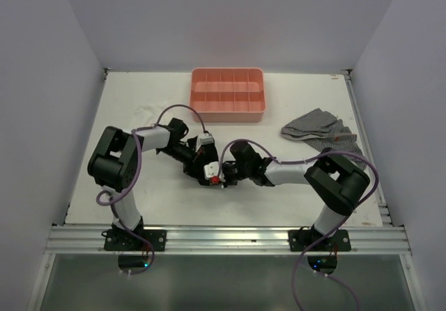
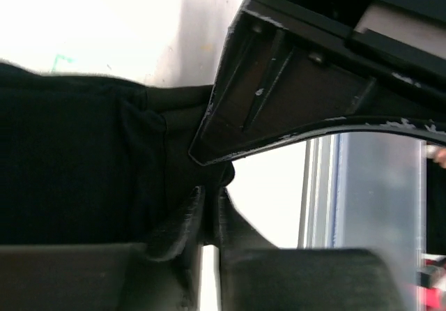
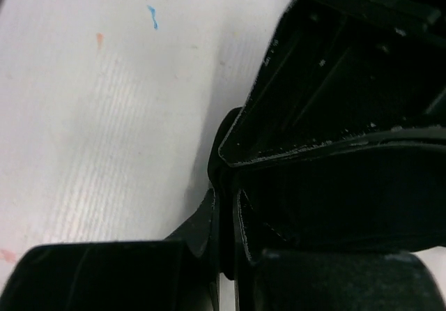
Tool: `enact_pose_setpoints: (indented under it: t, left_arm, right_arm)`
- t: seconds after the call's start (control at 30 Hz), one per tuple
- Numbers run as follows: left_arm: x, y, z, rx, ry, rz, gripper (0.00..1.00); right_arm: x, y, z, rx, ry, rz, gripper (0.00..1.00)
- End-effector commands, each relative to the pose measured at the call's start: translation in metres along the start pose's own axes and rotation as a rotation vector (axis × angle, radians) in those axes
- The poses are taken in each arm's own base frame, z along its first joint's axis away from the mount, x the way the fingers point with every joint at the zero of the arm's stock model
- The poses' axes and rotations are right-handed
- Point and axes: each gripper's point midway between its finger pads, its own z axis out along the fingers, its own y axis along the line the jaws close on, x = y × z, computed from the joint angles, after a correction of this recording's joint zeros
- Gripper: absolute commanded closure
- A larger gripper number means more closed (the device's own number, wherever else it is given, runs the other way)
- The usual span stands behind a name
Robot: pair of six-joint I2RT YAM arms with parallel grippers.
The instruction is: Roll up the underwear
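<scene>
The underwear [image 2: 70, 157] is a plain black fabric garment that fills the left of the left wrist view, bunched toward the fingers. My left gripper [image 2: 209, 203] is shut on a fold of it. Just above that fold sits the dark body of the other gripper [image 2: 293, 95]. In the right wrist view my right gripper [image 3: 226, 210] is also shut on a black edge of the underwear [image 3: 334, 199]. From above, the left gripper [image 1: 203, 173] and right gripper [image 1: 221, 177] meet tip to tip at the table's middle. They hide most of the garment there.
A pink tray [image 1: 228, 95] with dividers stands at the back centre. A grey checked cloth [image 1: 319, 131] lies crumpled at the right. A thin white cloth [image 1: 148, 111] lies at the left behind the left arm. The table's metal front rail [image 1: 223, 238] runs along the near edge.
</scene>
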Motion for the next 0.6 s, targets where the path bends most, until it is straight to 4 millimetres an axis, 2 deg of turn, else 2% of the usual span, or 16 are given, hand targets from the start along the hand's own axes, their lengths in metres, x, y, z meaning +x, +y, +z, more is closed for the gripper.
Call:
enact_pose_setpoints:
  t: [0.0, 0.03, 0.1, 0.17, 0.2, 0.23, 0.3, 0.37, 0.43, 0.47, 0.5, 0.53, 0.57]
  left_arm:
    - [-0.007, -0.005, -0.014, -0.095, -0.048, 0.072, 0.79]
    - [-0.014, -0.012, -0.02, -0.119, -0.073, 0.092, 0.75]
    - [-0.018, -0.01, -0.031, -0.175, -0.116, 0.093, 0.67]
    - [-0.034, -0.011, -0.053, -0.248, -0.19, 0.145, 0.66]
    - [-0.037, -0.01, -0.062, -0.281, -0.219, 0.133, 0.65]
    - [-0.046, -0.011, -0.082, -0.336, -0.274, 0.159, 0.64]
    - [-0.055, -0.013, -0.106, -0.428, -0.329, 0.208, 0.63]
    - [-0.052, -0.007, -0.126, -0.517, -0.354, 0.211, 0.63]
    - [-0.051, -0.013, -0.141, -0.581, -0.36, 0.278, 0.63]
    - [-0.041, -0.012, -0.141, -0.605, -0.341, 0.272, 0.63]
    - [-0.04, -0.019, -0.145, -0.631, -0.33, 0.348, 0.63]
    - [-0.036, -0.021, -0.144, -0.641, -0.32, 0.378, 0.63]
    - [-0.028, -0.024, -0.144, -0.665, -0.302, 0.426, 0.63]
  right_arm:
    - [-0.032, 0.011, 0.009, -0.093, -0.103, 0.122, 1.0]
    - [-0.034, 0.015, 0.01, -0.112, -0.109, 0.171, 1.0]
    - [-0.037, 0.026, 0.013, -0.157, -0.126, 0.221, 1.0]
    - [-0.036, 0.034, 0.012, -0.186, -0.116, 0.294, 1.0]
    - [-0.035, 0.038, 0.012, -0.201, -0.11, 0.325, 1.0]
    - [-0.038, 0.041, 0.012, -0.223, -0.114, 0.38, 1.0]
    - [-0.038, 0.047, 0.012, -0.251, -0.098, 0.466, 1.0]
    - [-0.043, 0.051, 0.014, -0.282, -0.085, 0.588, 1.0]
    - [-0.045, 0.051, 0.02, -0.306, -0.057, 0.713, 1.0]
    - [-0.045, 0.048, 0.022, -0.309, -0.043, 0.749, 1.0]
    - [-0.046, 0.047, 0.025, -0.316, -0.029, 0.78, 1.0]
    - [-0.054, 0.038, 0.029, -0.312, -0.028, 0.818, 1.0]
    - [-0.045, 0.042, 0.034, -0.327, 0.018, 0.874, 1.0]
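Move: The right hand already pinches the near part of the black underwear, whose middle lies about 5 cm ahead and 3 cm to its left, just below. The left hand is at the same near part; from it the middle is some 5 cm ahead and 2 cm left. From the right hand, the pink box stands roughly 30 cm ahead and 8 cm right, the white cloth 18 cm ahead and 22 cm left. Right hand keeps pinching the underwear, drawing back about 5 cm, rolling 40 degrees; left opens, rises away leftwards. ##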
